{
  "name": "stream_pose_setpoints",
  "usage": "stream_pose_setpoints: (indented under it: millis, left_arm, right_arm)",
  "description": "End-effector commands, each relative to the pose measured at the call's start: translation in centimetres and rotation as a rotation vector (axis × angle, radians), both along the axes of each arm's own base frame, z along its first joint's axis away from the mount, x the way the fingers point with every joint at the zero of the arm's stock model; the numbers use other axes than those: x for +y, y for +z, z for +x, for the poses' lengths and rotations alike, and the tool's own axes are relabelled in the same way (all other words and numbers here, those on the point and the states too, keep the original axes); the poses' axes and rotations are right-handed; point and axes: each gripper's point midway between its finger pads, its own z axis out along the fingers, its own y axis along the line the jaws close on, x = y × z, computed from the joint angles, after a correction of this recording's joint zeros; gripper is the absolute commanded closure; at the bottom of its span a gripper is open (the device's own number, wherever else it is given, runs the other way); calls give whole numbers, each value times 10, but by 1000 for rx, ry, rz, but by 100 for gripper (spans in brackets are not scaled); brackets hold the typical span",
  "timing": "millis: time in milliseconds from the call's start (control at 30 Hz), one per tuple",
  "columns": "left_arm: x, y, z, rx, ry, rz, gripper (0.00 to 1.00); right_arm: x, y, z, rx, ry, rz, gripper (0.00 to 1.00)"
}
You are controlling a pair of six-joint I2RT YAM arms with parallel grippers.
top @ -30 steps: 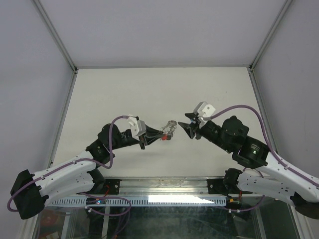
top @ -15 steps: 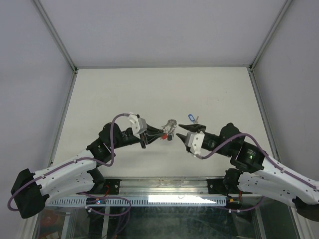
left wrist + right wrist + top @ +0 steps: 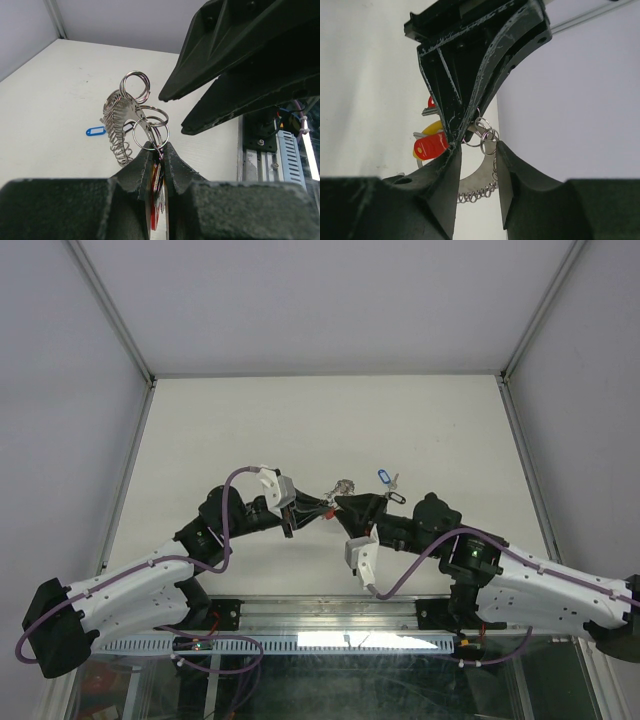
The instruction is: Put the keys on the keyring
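My left gripper is shut on a bunch of keys with a red tag and a yellow tag. The ribbed silvery keyring hangs from that bunch, held above the table, with small split rings on it. My right gripper stands open right against the left fingertips, its jaws on either side of the small rings. A blue-tagged key lies loose on the table just behind the right gripper.
The white table is boxed in by pale walls at the back and both sides. A metal rail runs along the near edge between the arm bases. The right arm's purple cable loops under its wrist.
The right arm has swung left and lower, wrist turned over, bringing its gripper up to the keyring with the jaws narrowing. The blue-tagged key now lies uncovered. The left arm has barely moved.
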Motion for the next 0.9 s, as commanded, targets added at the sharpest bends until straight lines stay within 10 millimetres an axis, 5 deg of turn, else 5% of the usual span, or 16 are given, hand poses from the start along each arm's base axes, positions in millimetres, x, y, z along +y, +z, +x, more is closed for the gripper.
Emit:
stream_pose_setpoints:
  millis: [0,333,867]
  left_arm:
    - [-1,41,3,-56,11,-88,100]
    - [-1,41,3,-54,9,-83,100]
    - [-2,41,3,-55,5,-81,100]
  right_arm:
    - [2,20,12,-112,-48,46,64]
    - [6,23,20,-146,-87,52,67]
    - [4,26,20,-72,-108,75,91]
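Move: The small loose rings at the top of the keyring stand some 2 cm ahead of the right hand and about 1 cm to its left, at its height. The coil-edged band curves out roughly 5 cm ahead of that hand; the red key hangs about 3 cm to its left and 5 cm lower. On the table, the blue tag lies roughly 11 cm right, 6 cm ahead and 22 cm below. From the left hand, the rings are about 2 cm right, 1 cm ahead and 3 cm up. Forward by about 2 cm, dipping slightly and rising back, the right hand brings its half-open fingertips, one above the other, around the small loose rings while rolling and turning a few degrees clockwise. As it comes to rest, its fingers close most of the way and pinch a ring; the left hand stays in place and keeps its grip on the keyring. ##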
